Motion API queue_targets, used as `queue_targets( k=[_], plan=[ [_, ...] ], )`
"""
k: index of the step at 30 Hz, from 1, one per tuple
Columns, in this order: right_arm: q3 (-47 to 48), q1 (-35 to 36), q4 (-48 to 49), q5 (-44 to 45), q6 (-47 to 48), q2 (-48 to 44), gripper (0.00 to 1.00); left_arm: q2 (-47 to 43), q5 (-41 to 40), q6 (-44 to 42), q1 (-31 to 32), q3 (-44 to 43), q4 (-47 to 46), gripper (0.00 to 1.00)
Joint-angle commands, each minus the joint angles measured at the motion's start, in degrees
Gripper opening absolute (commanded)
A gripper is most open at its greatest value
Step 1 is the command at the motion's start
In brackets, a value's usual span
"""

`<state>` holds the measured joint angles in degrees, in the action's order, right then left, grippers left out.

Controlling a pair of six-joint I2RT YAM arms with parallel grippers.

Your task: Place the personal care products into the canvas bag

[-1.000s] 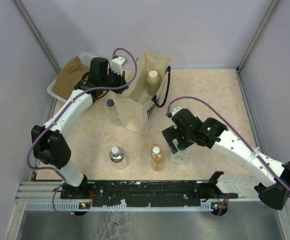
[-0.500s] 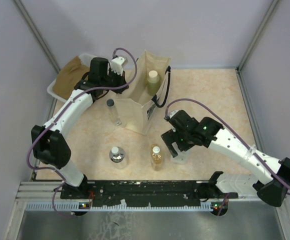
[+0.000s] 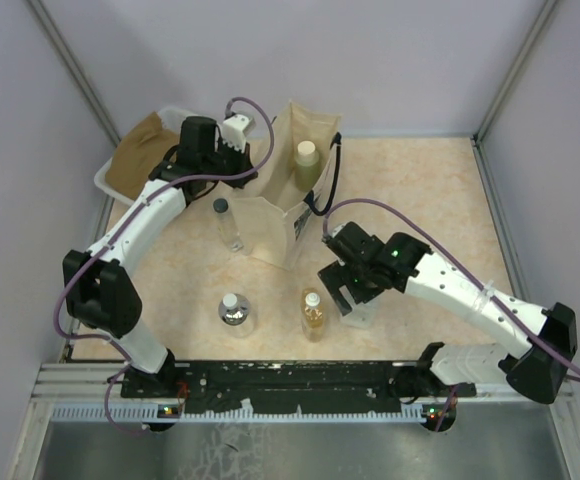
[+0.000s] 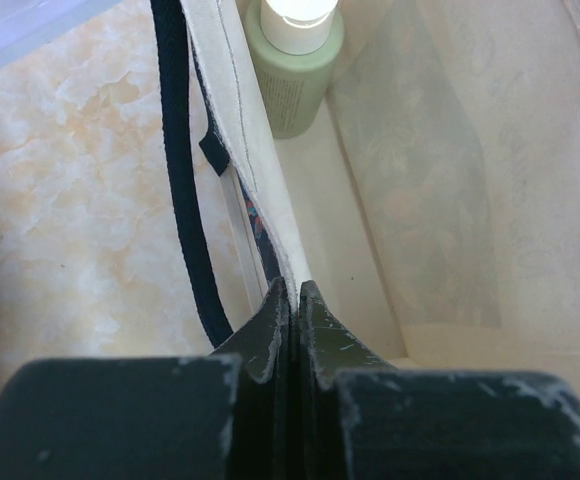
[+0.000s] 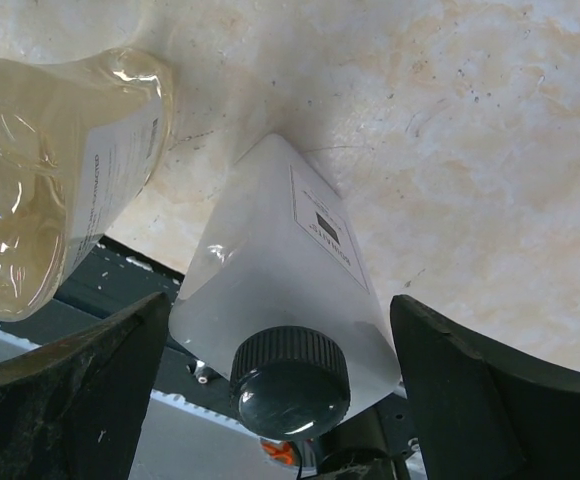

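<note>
The canvas bag [image 3: 288, 205] stands upright at the back centre, and my left gripper [image 3: 253, 150] is shut on its rim [image 4: 270, 215]. Its black handle [image 4: 182, 180] hangs outside. An olive-green bottle [image 3: 307, 160] with a cream cap stands inside the bag [image 4: 292, 70]. The square whitish bottle [image 3: 362, 310] with a black cap [image 5: 290, 380] stands between the fingers of my open right gripper [image 5: 280, 300], with a small gap on each side. On the table stand the amber bottle [image 3: 313, 314] [image 5: 60, 170], the silvery round bottle [image 3: 234, 309] and the slim clear bottle [image 3: 227, 222].
A white tub with brown cloth [image 3: 135, 155] sits at the back left, behind my left arm. The black rail [image 3: 290, 385] runs along the near edge, close in front of the square bottle. Walls and frame posts close in both sides.
My right gripper has shifted left and down around the square whitish bottle, and its jaws have narrowed a little. The left arm and the bag have not moved.
</note>
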<state>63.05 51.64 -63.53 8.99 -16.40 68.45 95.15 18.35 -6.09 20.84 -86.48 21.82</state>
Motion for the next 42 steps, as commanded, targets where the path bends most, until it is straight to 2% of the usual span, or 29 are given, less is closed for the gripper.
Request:
queue_targets(
  k=[1,7,13,16,18,20,23,25,28,29,30,31,36,42],
  plan=[
    [0.3,0.9,0.6,-0.8,-1.1,0.3,0.87,-0.7,1.3,0.4,-0.3,1.0,-1.5,0.00],
    [-0.7,0.9,0.4,-2.3,-1.5,0.9,0.72,-0.8,1.4,0.5,-0.3,1.3,-1.8,0.00],
    [-1.8,0.9,0.5,-2.5,-2.0,1.1,0.50,-0.8,1.4,0.6,-0.3,1.6,-1.9,0.00],
    [-2.6,0.9,0.5,-2.5,-2.4,0.9,0.52,-0.8,1.4,0.7,-0.3,1.7,-2.0,0.00],
    [-3.3,1.0,0.4,-2.4,-2.7,0.7,0.66,-0.7,1.5,0.7,-0.3,1.7,-2.0,0.00],
    [-4.0,1.0,0.3,-2.1,-3.0,0.5,0.72,-0.7,1.5,0.7,-0.3,1.8,-2.0,0.00],
    [-5.0,0.9,0.5,-1.9,-3.2,0.2,0.72,-0.8,1.3,0.8,-0.3,1.8,-2.0,0.00],
    [-5.2,0.9,0.8,-1.9,-3.2,0.0,0.64,-0.7,1.3,0.8,-0.3,1.8,-2.0,0.00],
    [-4.2,1.0,0.8,-0.8,-3.5,-0.4,0.30,-0.7,1.3,0.8,-0.3,1.8,-2.0,0.00],
    [-3.5,0.9,0.5,0.0,-3.7,-0.6,0.14,-0.7,1.4,1.0,-0.3,1.8,-2.0,0.00],
    [-2.7,1.0,0.1,1.1,-4.1,-0.8,0.05,-0.7,1.3,0.9,-0.3,1.8,-2.0,0.00],
    [-1.8,0.9,-0.4,2.6,-4.4,-1.1,0.00,-0.8,1.4,1.0,-0.3,1.8,-2.0,0.00],
    [5.8,0.9,-4.6,12.3,-5.7,-1.6,0.00,-0.8,1.6,1.0,-0.3,1.9,-2.0,0.00],
    [25.8,0.9,-8.6,23.8,-2.1,1.2,0.00,-1.0,0.9,0.9,-0.3,2.3,-2.1,0.00]
  ],
)
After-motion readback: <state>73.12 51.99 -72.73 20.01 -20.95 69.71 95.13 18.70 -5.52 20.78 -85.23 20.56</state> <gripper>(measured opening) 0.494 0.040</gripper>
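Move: The square white bottle with the black cap already stands between the right hand's open fingers, its middle about 2 cm back, 1 cm right and 6 cm below. The amber bottle stands some 10 cm to the left of the white bottle and 2 cm nearer; the canvas bag is about 22 cm ahead of the hand and 13 cm left, 3 cm lower. From the left hand, still on the bag's rim, the white bottle lies roughly 29 cm back, 24 cm right and 16 cm below. The right fingers pinch the white bottle by its upper body: they narrow, ease open a little, then shut on it again as the hand sinks about 3 cm and draws back some 2 cm and slightly right. Keeping that grip, the hand quickens upward by nearly 8 cm and forward about 4 cm, bringing the bottle towards the bag as the fingertips tilt outward some 10 degrees. ##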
